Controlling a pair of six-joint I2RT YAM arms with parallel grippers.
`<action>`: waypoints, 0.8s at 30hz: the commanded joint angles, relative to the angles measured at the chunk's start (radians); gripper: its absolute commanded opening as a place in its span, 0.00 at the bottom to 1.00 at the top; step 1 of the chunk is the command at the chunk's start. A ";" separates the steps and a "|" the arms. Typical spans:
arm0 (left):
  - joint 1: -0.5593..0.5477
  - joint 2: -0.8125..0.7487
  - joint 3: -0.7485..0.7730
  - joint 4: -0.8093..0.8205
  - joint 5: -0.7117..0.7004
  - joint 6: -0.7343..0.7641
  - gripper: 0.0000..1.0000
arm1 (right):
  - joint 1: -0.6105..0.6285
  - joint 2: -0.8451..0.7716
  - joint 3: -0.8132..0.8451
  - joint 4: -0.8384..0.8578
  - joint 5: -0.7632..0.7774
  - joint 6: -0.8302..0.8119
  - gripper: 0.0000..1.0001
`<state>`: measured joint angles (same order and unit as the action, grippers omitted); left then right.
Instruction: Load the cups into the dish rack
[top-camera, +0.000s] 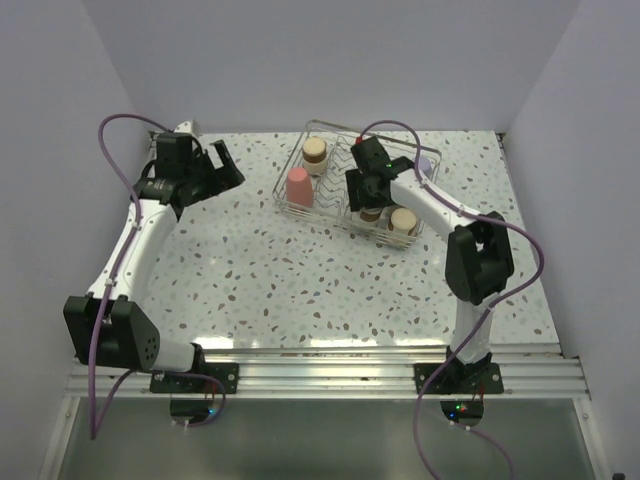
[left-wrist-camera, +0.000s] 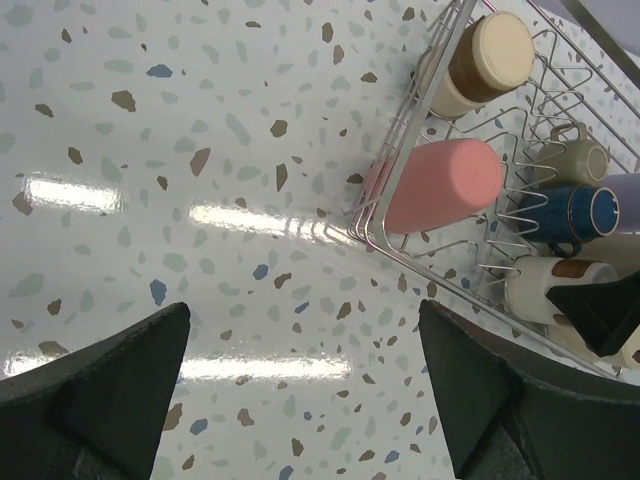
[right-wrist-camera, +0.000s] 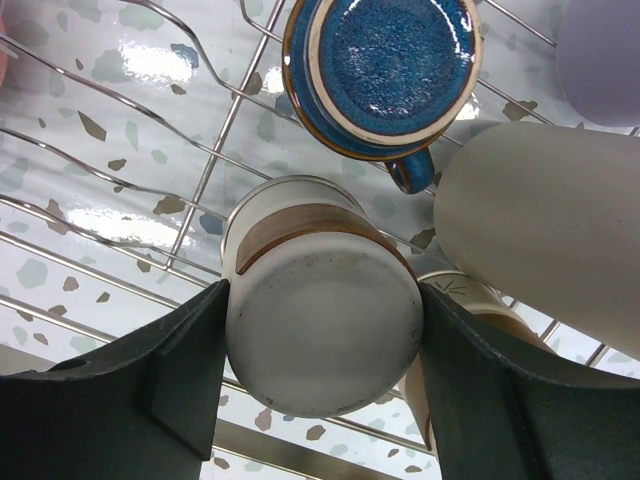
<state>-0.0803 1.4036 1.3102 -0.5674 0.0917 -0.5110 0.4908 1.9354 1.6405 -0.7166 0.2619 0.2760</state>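
The wire dish rack stands at the back of the table. My right gripper is over its near right part, shut on a beige cup with a brown band, whose base faces the wrist camera. Around it in the rack are a dark blue handled mug, a tall beige tumbler and a lavender cup. A pink tumbler and another brown-banded cup sit at the rack's left end. My left gripper hangs open and empty over the table, left of the rack.
Another beige cup sits in the rack's near right corner, close beside the held one. Divider prongs rise under the right gripper. Walls close in the table at the back and on both sides.
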 joint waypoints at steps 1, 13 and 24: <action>0.013 -0.035 -0.009 -0.005 0.002 0.028 1.00 | 0.005 0.008 0.053 0.022 -0.016 0.012 0.61; 0.022 -0.068 -0.031 -0.012 -0.006 0.014 1.00 | 0.006 0.017 0.102 -0.003 -0.023 0.008 0.98; 0.022 -0.117 -0.034 -0.041 -0.049 0.003 1.00 | 0.006 -0.096 0.177 -0.055 -0.079 0.029 0.99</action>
<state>-0.0658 1.3319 1.2778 -0.5926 0.0746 -0.5049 0.4911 1.9392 1.7493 -0.7467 0.2146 0.2886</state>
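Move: The right hand still grips the upside-down white-and-brown cup near its upper end, the cup's middle about 3 cm below the hand point. The blue mug stands some 8 cm ahead and 2 cm to the right, the tall beige cup 3 cm ahead and 9 cm right, the brown-beige cup 2 cm back and 7 cm right. The pink cup lies 4 cm ahead and 14 cm left. From the left hand, the white-and-brown cup is roughly 29 cm right, 2 cm ahead and 14 cm lower. Upward, mostly, goes the right hand, but only after holding nearly level while its fingers begin to spread to full width and let go of the white-and-brown cup; it rises about 3.5 cm off the cup, easing slightly forward and left, with a few degrees of tilt. The empty, open left hand draws back and left about 2 cm, farther from the rack. ##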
